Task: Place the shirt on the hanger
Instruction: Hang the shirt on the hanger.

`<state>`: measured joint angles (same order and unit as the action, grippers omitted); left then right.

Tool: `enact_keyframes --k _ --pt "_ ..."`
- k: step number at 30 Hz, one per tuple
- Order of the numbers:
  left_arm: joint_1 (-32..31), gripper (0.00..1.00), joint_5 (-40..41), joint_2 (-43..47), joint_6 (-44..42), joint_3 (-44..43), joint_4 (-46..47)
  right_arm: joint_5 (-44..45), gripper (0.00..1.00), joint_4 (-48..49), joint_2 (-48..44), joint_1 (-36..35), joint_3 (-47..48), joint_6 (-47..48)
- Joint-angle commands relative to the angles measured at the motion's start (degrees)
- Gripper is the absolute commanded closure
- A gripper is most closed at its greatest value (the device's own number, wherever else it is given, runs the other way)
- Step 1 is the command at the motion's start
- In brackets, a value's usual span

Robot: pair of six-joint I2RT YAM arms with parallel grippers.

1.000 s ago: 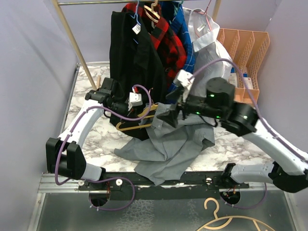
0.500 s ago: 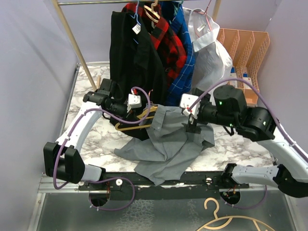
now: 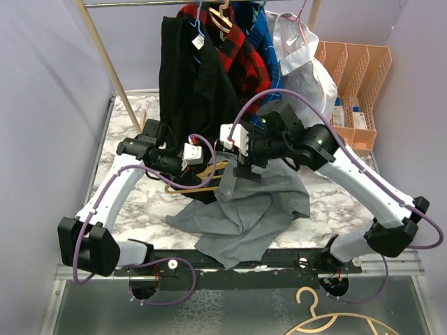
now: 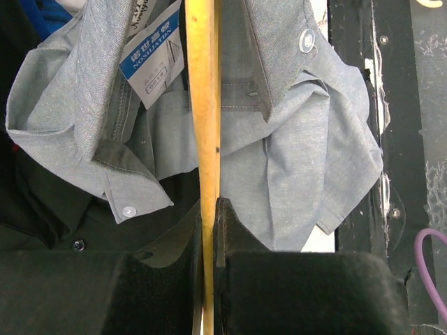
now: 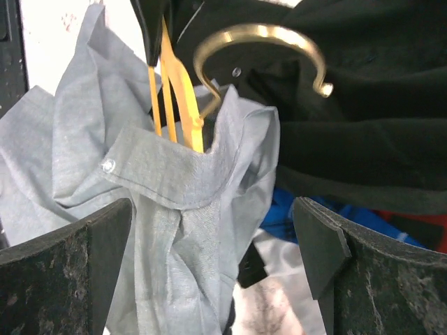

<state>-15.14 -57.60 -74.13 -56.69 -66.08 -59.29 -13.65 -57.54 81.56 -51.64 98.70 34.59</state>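
The light-grey shirt (image 3: 244, 209) lies crumpled on the marble table, and its collar (image 5: 174, 178) is draped up over the thin yellow hanger (image 3: 190, 186). In the left wrist view my left gripper (image 4: 209, 207) is shut on the hanger's yellow bar (image 4: 202, 105), with the shirt (image 4: 314, 153) and its blue label spread below. My right gripper (image 5: 213, 206) stands wide open around the collar without touching it. The hanger's gold hook (image 5: 258, 35) rises above the collar against black cloth. From above, the right gripper (image 3: 243, 167) hovers at the shirt's top edge, close beside the left gripper (image 3: 208, 165).
A rack at the back carries a black garment (image 3: 188, 77), a red plaid shirt (image 3: 241, 56), blue cloth and a white shirt (image 3: 300, 66). An orange file organiser (image 3: 356, 70) stands at the back right. A pale tan hanger (image 3: 328, 321) lies below the table's front edge.
My right arm has come down closer to the shirt collar beside the hanger, its jaws opening a little wider. The left gripper has kept its hold on the hanger.
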Motion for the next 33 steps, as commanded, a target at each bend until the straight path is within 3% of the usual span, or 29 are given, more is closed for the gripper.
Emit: enact_keyframes --k 1,7,14,24,29,33 --pt "-0.4 1.00 -3.4 2.0 -1.6 -0.2 -0.9 -11.6 0.02 -2.9 1.1 4.2 -1.3 -1.5" --pt "-0.3 1.00 -3.1 2.0 -1.6 -0.6 -0.9 -14.1 0.05 -5.5 0.2 4.6 -3.0 -5.2" --pt "-0.4 1.00 -3.4 2.1 -1.8 -0.6 -0.9 -10.8 0.10 -1.8 -5.0 4.6 -13.7 -6.7" --pt "-0.4 1.00 -4.4 1.5 -1.2 -0.4 -1.0 -9.1 0.51 2.0 -8.1 4.6 -18.7 -5.7" --pt "-0.9 1.00 -5.1 1.6 -0.4 -0.7 -1.0 -10.5 0.57 5.0 -6.5 4.6 -19.8 -5.3" --pt "-1.4 1.00 -5.0 0.9 0.9 -1.7 -0.7 -14.1 0.52 6.4 -3.5 4.6 -18.2 -5.9"
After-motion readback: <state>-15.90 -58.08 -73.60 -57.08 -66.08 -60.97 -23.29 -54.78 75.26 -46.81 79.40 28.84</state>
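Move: The shirt's upright fold just behind its collar end, which my right hand goes for, lies some 3 cm back, 3 cm to the right and 9 cm below that hand. The collar is about 3 cm back, 3 cm to the left and 7 cm down; the hanger's hook rises about 7 cm to the left, 3 cm farther out and 3 cm lower. From my left hand, holding the hanger, the fold is roughly 14 cm to the right, level both ways. I sink my right hand about 8 cm towards the shirt fold beside the collar, easing back and to the right as it drops and swinging the fingertips some 15 degrees back towards my base. Once low, I close the wide-open fingers to about half, one on each side of the fold, without a tight pinch. My left hand keeps its grip on the hanger and all but stays put. ##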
